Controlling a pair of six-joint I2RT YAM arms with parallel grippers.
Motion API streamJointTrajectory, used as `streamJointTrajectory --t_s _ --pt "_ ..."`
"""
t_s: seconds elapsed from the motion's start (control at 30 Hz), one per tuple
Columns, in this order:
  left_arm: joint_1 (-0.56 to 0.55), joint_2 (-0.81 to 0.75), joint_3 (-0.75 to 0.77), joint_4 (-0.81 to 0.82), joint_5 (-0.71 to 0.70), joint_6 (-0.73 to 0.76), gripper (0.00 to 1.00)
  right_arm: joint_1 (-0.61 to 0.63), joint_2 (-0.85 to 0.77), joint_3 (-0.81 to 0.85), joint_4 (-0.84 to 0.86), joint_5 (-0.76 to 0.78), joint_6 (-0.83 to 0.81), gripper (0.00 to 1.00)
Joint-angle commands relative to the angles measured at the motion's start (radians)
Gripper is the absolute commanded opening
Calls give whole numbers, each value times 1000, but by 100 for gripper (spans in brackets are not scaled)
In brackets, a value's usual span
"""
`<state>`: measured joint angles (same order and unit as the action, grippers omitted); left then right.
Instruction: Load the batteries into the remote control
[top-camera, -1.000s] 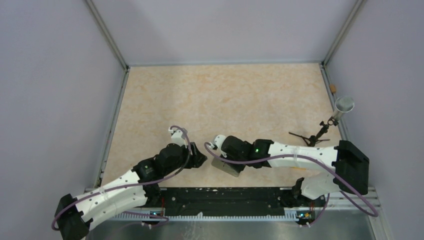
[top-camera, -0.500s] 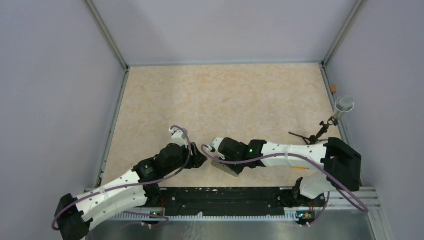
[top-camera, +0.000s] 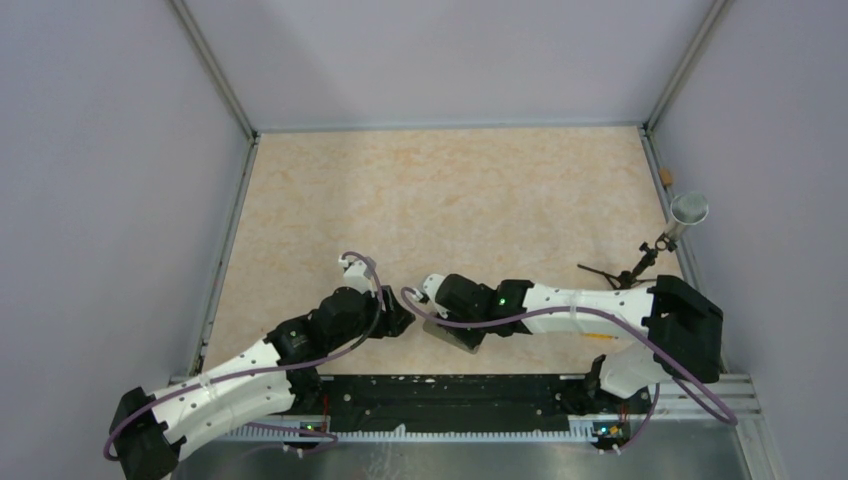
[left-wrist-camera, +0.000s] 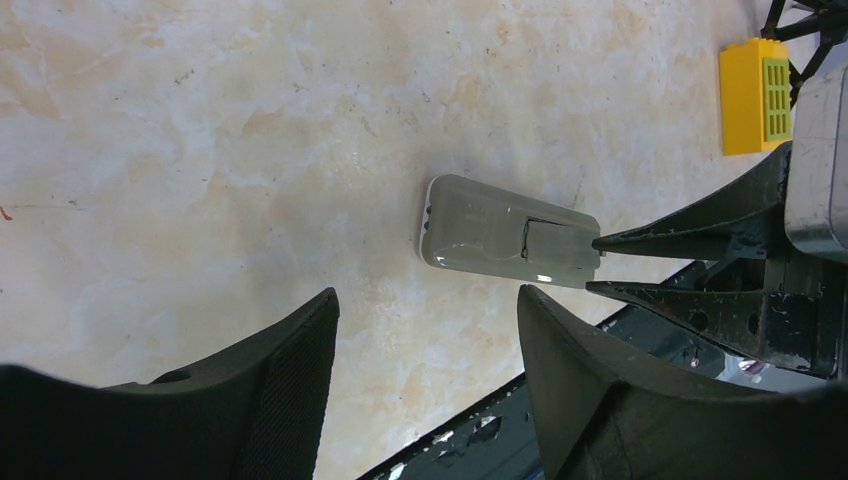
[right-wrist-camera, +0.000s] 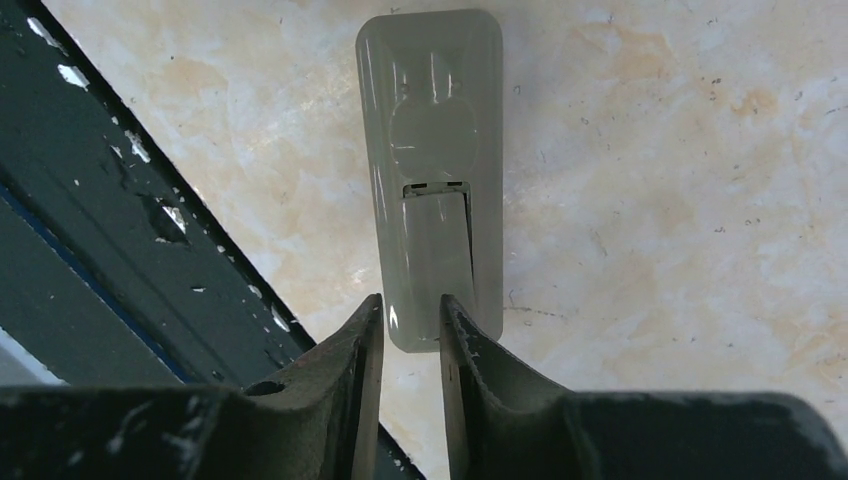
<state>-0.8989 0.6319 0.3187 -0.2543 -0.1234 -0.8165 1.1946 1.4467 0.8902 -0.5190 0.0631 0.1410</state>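
The remote control (right-wrist-camera: 432, 170) lies grey back up near the table's front edge, its battery cover (right-wrist-camera: 437, 235) slightly askew. It also shows in the left wrist view as the remote control (left-wrist-camera: 510, 235) and from above as the remote control (top-camera: 455, 337). My right gripper (right-wrist-camera: 411, 300) is at its near end with the jaws a narrow gap apart: one fingertip beside the long edge, the other over the back by the cover. It grips nothing. My left gripper (left-wrist-camera: 428, 293) hovers open and empty just left of the remote. The batteries are out of view.
A yellow block (left-wrist-camera: 755, 95) lies beyond the remote, by the right arm. A black tripod stand with a metal funnel (top-camera: 688, 210) stands at the right wall. The black base rail (top-camera: 450, 392) runs along the front edge, close to the remote.
The right arm has shifted a little to the left, bringing its gripper closer over the remote's end. The left arm and the remote have stayed put.
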Motion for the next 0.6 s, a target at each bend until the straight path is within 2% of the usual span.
streamJointTrajectory --t_s 0.0,0.2,0.57 --pt "3 -12 -12 35 4 6 67 -6 -44 10 -4 25 40 29" --pt "3 -12 -19 45 9 8 69 -6 -73 -14 -24 36 70 39" --pt "2 -19 -21 41 21 15 71 -54 -20 -18 -17 -14 55 49"
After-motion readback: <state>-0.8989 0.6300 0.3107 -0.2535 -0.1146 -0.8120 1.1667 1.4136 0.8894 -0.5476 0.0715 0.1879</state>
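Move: Just at the remote's cover end is the right hand, low down with its fingers a quarter open; the middle of the remote lies about 6 cm to its left and 3 cm farther out, some 2 cm below. The table's near edge is roughly 5 cm behind this hand, and the yellow box about 27 cm to its right and 5 cm ahead. From the left hand the remote is about 11 cm to the right, 1 cm nearer the base and 5 cm lower. Easing off the battery cover, the right hand rises about 1 cm, drifts a similar amount to the right, away from the remote's middle, then slips slightly forward at the end. Its fingers spread from about a quarter to half open, still pointing steeply down, while the wrist turns some 4 degrees clockwise; the tips end clear of the cover's end. ##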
